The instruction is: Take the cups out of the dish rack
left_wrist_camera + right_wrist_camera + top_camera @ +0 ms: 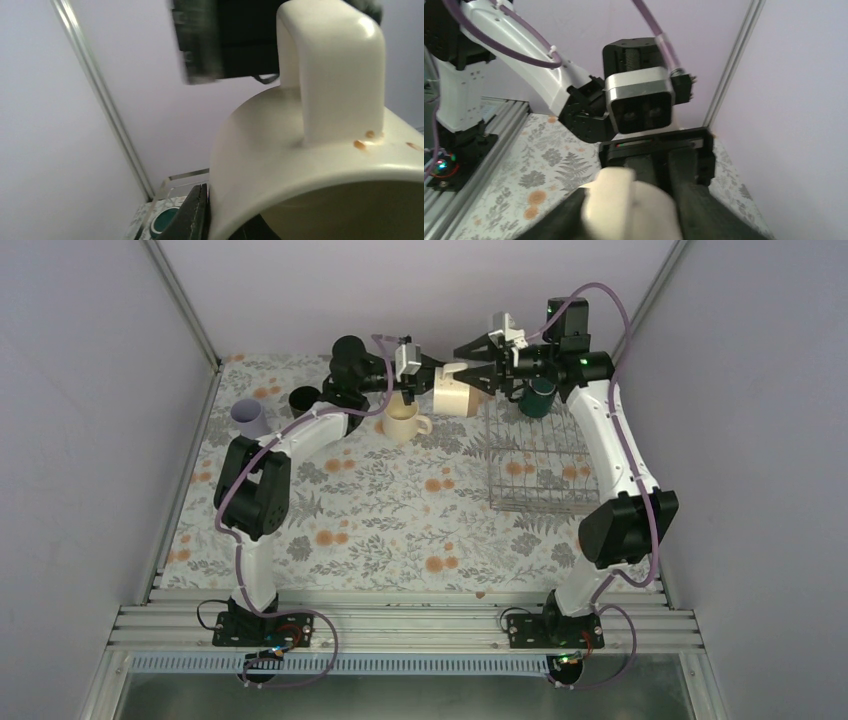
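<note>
A cream mug [455, 395] [310, 165] [629, 210] hangs on its side in mid-air at the back, between both grippers. My left gripper [435, 368] [220, 215] is shut on its rim wall, one finger [192, 215] outside and the other inside. My right gripper [478, 368] [634, 200] is open, its fingers flanking the mug's other end. A dark green mug [540, 398] [162, 220] sits in the wire dish rack [535, 465]. On the table stand a second cream mug [403, 422], a black mug [303, 400] and a lavender cup [248, 417].
The rack sits at the right of the floral tablecloth, under the right arm. The three cups on the table cluster at the back left, below the left arm. Grey walls close in the back and both sides.
</note>
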You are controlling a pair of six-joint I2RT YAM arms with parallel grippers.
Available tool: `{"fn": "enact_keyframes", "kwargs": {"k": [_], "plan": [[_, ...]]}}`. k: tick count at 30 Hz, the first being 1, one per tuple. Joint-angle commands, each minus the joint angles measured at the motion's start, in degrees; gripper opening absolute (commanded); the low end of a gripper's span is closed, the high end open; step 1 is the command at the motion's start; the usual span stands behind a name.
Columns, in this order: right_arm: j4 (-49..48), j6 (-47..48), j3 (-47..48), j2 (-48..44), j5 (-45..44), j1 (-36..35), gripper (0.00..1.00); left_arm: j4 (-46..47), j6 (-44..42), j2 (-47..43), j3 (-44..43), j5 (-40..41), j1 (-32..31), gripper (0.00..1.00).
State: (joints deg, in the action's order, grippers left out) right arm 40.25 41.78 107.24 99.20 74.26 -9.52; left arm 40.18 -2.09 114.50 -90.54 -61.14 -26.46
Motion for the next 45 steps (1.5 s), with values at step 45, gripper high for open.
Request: {"fn": "enact_keyframes", "kwargs": {"k": [45], "plan": [[23.1, 34.9, 20.7, 26.5, -64.5, 7.4, 0.99, -103.2, -79.7, -7.5, -3.8, 59.2, 18.5, 0.02]]}}
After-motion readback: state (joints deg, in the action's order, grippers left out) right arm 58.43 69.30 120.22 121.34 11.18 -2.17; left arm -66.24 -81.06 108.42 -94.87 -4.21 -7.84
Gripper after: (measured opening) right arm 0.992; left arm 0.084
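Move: The left hand, already gripping a cream cup that the right fingers are just releasing, goes for clear table about 28 cm to its left, 2 cm back and 31 cm below. At cup height, the dark cup stands roughly 16 cm ahead and 31 cm left, the purple cup 14 ahead and 45 left, the standing cream cup 13 ahead and 7 left. From the right hand the green cup lies about 21 cm ahead, 23 cm right and 34 cm below, in the rack centred 12 ahead, 24 right, 37 below. Leftward by some 30 cm, bulging forward and then sinking about 23 cm, the left hand carries the cream cup towards the clear table, rolling about 90 degrees so its fingers point down. The right opens wide, lets go and rises a little, then swings right, forward and down over the rack towards the green cup, fingers turning from leftward to steeply down, still open. ##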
